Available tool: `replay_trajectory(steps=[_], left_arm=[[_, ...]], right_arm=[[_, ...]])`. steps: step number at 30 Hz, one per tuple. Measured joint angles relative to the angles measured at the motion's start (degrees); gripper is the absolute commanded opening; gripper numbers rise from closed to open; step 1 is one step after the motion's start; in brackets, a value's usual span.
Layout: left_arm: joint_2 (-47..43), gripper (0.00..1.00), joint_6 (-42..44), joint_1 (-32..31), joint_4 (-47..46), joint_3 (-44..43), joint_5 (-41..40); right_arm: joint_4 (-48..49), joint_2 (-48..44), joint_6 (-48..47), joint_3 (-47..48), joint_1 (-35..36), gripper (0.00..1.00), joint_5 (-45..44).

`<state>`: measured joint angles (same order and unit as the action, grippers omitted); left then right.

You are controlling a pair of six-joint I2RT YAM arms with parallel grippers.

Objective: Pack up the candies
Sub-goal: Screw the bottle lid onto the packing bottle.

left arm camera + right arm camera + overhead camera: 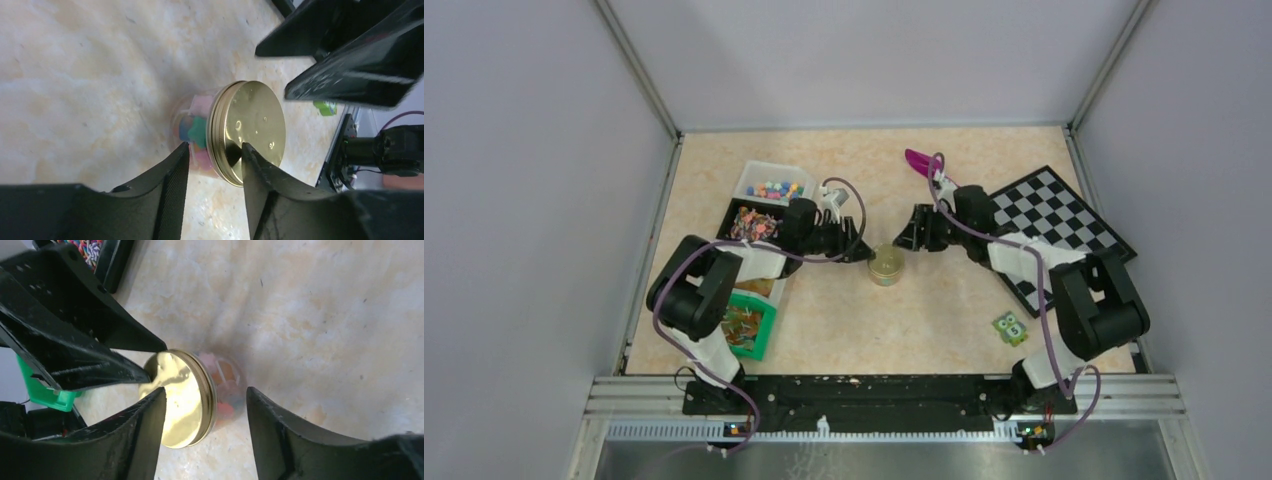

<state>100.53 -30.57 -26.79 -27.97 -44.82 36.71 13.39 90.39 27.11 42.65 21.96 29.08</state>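
A small clear jar point(886, 266) with a gold lid point(250, 127) stands mid-table, and pink, green and blue candies point(192, 129) show through its wall point(226, 377). More candies point(774, 188) lie in a clear bin at the back left. My left gripper point(864, 250) is open just left of the jar, its fingertips point(184, 150) level with the jar's far side. My right gripper point(907, 236) is open on the jar's other side, its fingers point(255, 400) either side of it and apart from it. A magenta scoop point(918, 159) lies behind the right arm.
A black bin point(752, 222) of coloured bits and a green bin point(746, 326) sit along the left side. A chessboard point(1056, 222) lies at the right under the right arm. A green owl block point(1010, 327) rests near the front right.
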Motion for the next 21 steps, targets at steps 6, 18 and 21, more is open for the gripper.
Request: replay_trajectory(steps=[6,18,21], left_arm=[[-2.89,0.57,1.16,-0.7,8.15,-0.94,0.11],[-3.23,0.68,3.87,-1.57,13.4,-3.21,-1.68],[-2.84,0.65,5.2,-3.02,15.34,-4.7,-2.95]], right_arm=[[-13.84,-5.51,-7.82,9.33,0.04,0.81,-2.69],[-15.34,-16.15,-14.53,-2.86,4.48,0.85,-7.43],[-4.94,-23.71,-18.21,-15.13,5.92,0.91,-7.37]])
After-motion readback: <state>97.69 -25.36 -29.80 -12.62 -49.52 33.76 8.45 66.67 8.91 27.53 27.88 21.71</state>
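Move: The gold lid, on the candy-filled bottle, is about 3 cm left and 3 cm back of the right hand and roughly 3 cm right and 2 cm back of the left, about level with both. The purple scoop lies some 13 cm ahead and 8 cm right of the right hand, the chessboard's middle about 28 cm to its right, both some 7 cm lower. The black candy bin is about 21 cm left and 6 cm ahead of the left hand. The right hand, its fingers already parted, clears the lid's far right side by lifting about 6 cm, then swings back some 7 cm past the lid's right side and sinks almost to its old height, opening wide, drifting slightly right and tilting its wrist some 20 degrees. The left hand stays at the lid's left edge, easing back about 1.5 cm and spreading its fingers further around the rim without leaving it behind. ##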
